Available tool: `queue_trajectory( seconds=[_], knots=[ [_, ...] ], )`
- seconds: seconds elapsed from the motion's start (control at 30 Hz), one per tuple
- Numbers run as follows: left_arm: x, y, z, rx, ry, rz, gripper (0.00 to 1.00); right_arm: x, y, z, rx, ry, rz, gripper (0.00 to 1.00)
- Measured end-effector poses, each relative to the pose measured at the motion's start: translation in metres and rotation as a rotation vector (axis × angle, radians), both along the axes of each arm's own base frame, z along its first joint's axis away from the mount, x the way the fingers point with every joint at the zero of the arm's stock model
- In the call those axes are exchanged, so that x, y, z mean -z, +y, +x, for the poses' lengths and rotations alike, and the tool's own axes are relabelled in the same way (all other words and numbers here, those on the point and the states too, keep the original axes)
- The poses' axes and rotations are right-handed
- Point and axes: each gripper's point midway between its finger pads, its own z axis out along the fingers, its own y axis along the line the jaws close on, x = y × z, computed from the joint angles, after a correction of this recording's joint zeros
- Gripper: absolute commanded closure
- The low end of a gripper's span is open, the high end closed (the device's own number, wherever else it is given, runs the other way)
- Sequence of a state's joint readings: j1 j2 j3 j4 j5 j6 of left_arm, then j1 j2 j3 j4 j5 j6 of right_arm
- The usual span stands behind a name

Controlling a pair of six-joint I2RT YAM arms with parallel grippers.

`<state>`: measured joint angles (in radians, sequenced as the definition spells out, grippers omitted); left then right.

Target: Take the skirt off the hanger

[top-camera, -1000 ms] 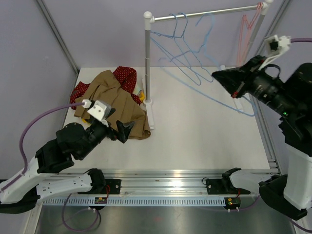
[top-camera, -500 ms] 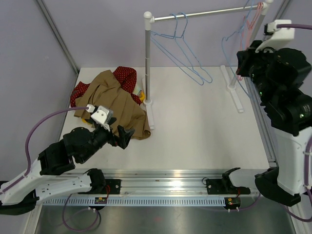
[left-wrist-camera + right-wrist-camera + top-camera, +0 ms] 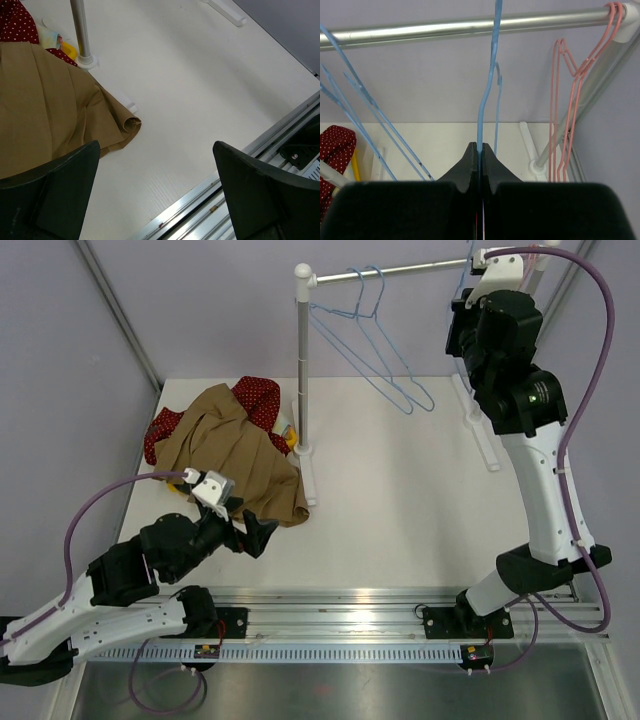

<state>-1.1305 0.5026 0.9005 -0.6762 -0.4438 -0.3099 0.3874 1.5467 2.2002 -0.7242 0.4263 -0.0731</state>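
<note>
The tan skirt (image 3: pixel 235 455) lies crumpled on the table at the left, off any hanger, and its hem shows in the left wrist view (image 3: pixel 45 115). My left gripper (image 3: pixel 255 530) hovers just in front of it, open (image 3: pixel 156 150), with only bare table between its fingers. My right gripper (image 3: pixel 465 310) is raised to the rack's rail (image 3: pixel 400 270). In the right wrist view it is shut (image 3: pixel 480 146) on the wire of a blue hanger (image 3: pixel 481 100), whose upper end rises past the rail (image 3: pixel 470 27).
A red polka-dot garment (image 3: pixel 262 395) lies under the skirt, with a yellow item (image 3: pixel 288 435) by the rack's left post (image 3: pixel 303 360). Two more blue hangers (image 3: pixel 385 360) hang on the rail. Pink hangers (image 3: pixel 565 100) hang at its right end, above the right foot (image 3: pixel 480 430).
My right arm has swung forward, carrying the blue hanger from over the table's right side to the rail. My left arm has come down lower over the table, still open.
</note>
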Motion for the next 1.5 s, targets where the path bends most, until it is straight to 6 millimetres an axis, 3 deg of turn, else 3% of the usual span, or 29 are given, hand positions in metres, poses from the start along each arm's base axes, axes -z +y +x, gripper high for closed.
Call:
queue_trajectory(
  seconds=[0.17, 0.4, 0.53, 0.73, 0.83, 0.87, 0.9, 0.97, 1.0, 1.3, 1.5],
  knots=[
    [0.007, 0.0, 0.0, -0.006, 0.009, 0.013, 0.01, 0.006, 0.007, 0.028, -0.002, -0.007, 0.007, 1.0],
    [0.005, 0.008, 0.0, -0.024, 0.003, -0.005, 0.01, 0.048, 0.018, 0.066, -0.026, 0.074, 0.033, 1.0],
    [0.004, 0.014, -0.002, -0.032, 0.0, -0.014, 0.01, 0.067, 0.018, 0.07, -0.03, 0.109, 0.067, 1.0],
    [0.006, 0.015, -0.002, -0.035, 0.001, -0.01, 0.01, 0.069, 0.015, 0.056, -0.035, 0.103, 0.103, 1.0],
    [0.006, 0.015, -0.002, -0.036, 0.001, -0.01, 0.01, 0.065, 0.012, 0.045, -0.033, 0.095, 0.116, 0.6],
    [0.006, 0.015, -0.002, -0.036, 0.001, -0.01, 0.01, 0.064, 0.011, 0.043, -0.032, 0.092, 0.117, 0.41],
    [0.006, 0.015, -0.002, -0.036, 0.001, -0.01, 0.01, 0.062, 0.011, 0.04, -0.032, 0.087, 0.122, 0.15],
    [0.006, 0.016, -0.002, -0.039, 0.003, -0.012, 0.01, 0.061, 0.008, 0.035, -0.03, 0.084, 0.123, 0.04],
    [0.006, 0.016, -0.002, -0.04, 0.003, -0.013, 0.01, 0.06, 0.007, 0.033, -0.028, 0.083, 0.121, 0.0],
    [0.008, 0.017, -0.001, -0.048, 0.006, -0.007, 0.01, 0.048, -0.003, 0.009, -0.014, 0.051, 0.137, 0.0],
    [0.01, 0.019, 0.004, -0.084, 0.005, 0.008, 0.01, 0.036, 0.0, -0.04, -0.105, 0.013, 0.232, 0.0]
  ],
)
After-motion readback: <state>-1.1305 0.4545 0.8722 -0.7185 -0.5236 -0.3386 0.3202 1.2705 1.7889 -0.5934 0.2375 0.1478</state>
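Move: I hold a blue hanger edge-on in my closed right fingers. Its place on the rod is about 12 cm ahead of that hand, 1 cm to its left and 4 cm above. On the rod, two blue hangers hang some 18 cm to my right hand's left and 9 cm ahead, the pink hangers roughly 15 cm to its right and 14 cm ahead, both some 6 cm below it. From my left hand that place is about 37 cm ahead, 40 cm right and 25 cm above. With my right hand I carry the blue hanger about 7 cm forward, then sink some 7 cm as the forward push ends, to lower its hook over the rod. I ease back a little, open the fingers wide to let the hanger go, then back straight out from the rod by roughly 8 cm more, rising slightly and rolling my left side up. ##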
